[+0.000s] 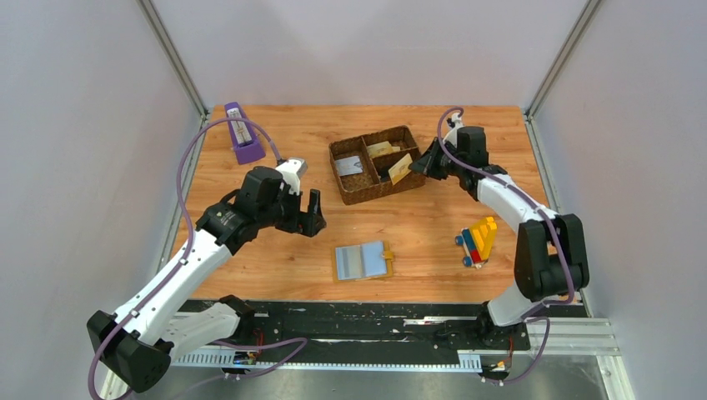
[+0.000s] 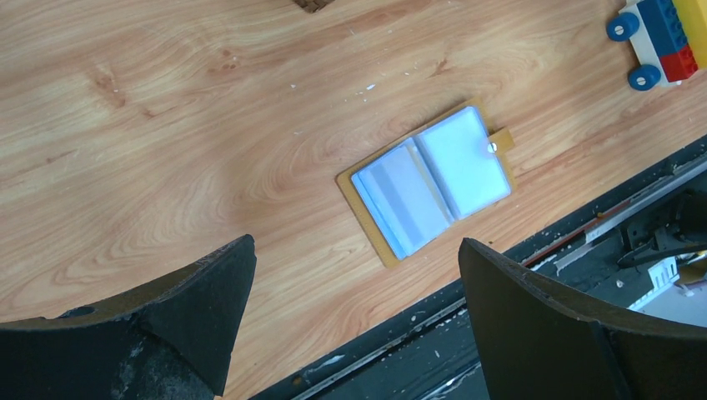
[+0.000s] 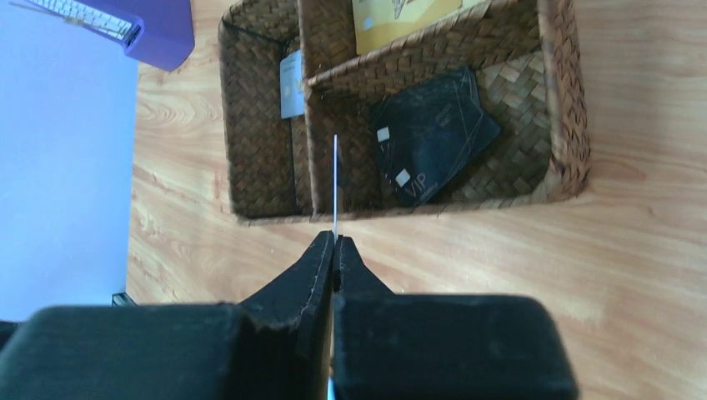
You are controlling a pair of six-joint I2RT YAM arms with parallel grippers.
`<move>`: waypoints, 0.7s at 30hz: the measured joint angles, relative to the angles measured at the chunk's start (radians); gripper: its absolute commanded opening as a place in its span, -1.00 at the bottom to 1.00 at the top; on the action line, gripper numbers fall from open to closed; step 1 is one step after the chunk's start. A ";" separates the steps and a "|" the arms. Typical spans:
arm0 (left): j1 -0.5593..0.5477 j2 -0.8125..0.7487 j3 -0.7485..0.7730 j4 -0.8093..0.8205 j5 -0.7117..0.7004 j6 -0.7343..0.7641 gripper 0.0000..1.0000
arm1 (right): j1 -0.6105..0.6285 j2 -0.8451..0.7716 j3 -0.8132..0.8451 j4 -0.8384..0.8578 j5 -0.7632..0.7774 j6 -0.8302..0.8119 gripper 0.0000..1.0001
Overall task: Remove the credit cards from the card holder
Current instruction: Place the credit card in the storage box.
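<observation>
The card holder (image 1: 363, 261) lies open and flat near the table's front edge, mustard-yellow rim round light blue-grey pockets (image 2: 428, 185), its small tab pointing right. My left gripper (image 1: 304, 213) hovers behind and left of it, open and empty (image 2: 357, 250). My right gripper (image 1: 423, 163) is shut on a credit card (image 1: 401, 168), seen edge-on as a thin white line (image 3: 335, 179), over the brown woven tray (image 1: 371, 197). Its fingertips (image 3: 335, 240) sit just outside the tray's near wall (image 3: 400, 208). Inside lie a black VIP card (image 3: 433, 150), a yellow card (image 3: 392, 21) and a grey card (image 1: 350, 164).
A purple wedge-shaped object (image 1: 243, 135) stands at the back left. A toy vehicle of coloured blocks (image 1: 478, 242) sits at the right, also in the left wrist view (image 2: 659, 33). A black rail (image 1: 358, 317) runs along the table's front edge.
</observation>
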 measured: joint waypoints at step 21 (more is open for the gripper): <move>0.000 -0.005 0.000 -0.029 -0.026 0.023 1.00 | -0.002 0.302 0.123 0.167 -0.024 0.095 -1.00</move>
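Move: The right gripper already holds the gold card upright over the basket's near right edge. The near-right compartment with the black cards lies about 6 cm ahead, 4 cm left and some 11 cm below it. The gold cards in the far-right compartment lie about 13 cm ahead and 9 cm left; the silver card in the left compartment, 8 cm ahead and 19 cm left. From the idle left gripper, the near-right compartment is about 23 cm ahead, 25 cm right. Keep the gold card pinched in the shut right fingers and carry it forward about 6 cm, drifting slightly left and sinking gently, so it comes over the near-right compartment. Then stop the reach and go nearly straight down towards the black cards, some 5 cm lower in all, with almost no wrist turn. ##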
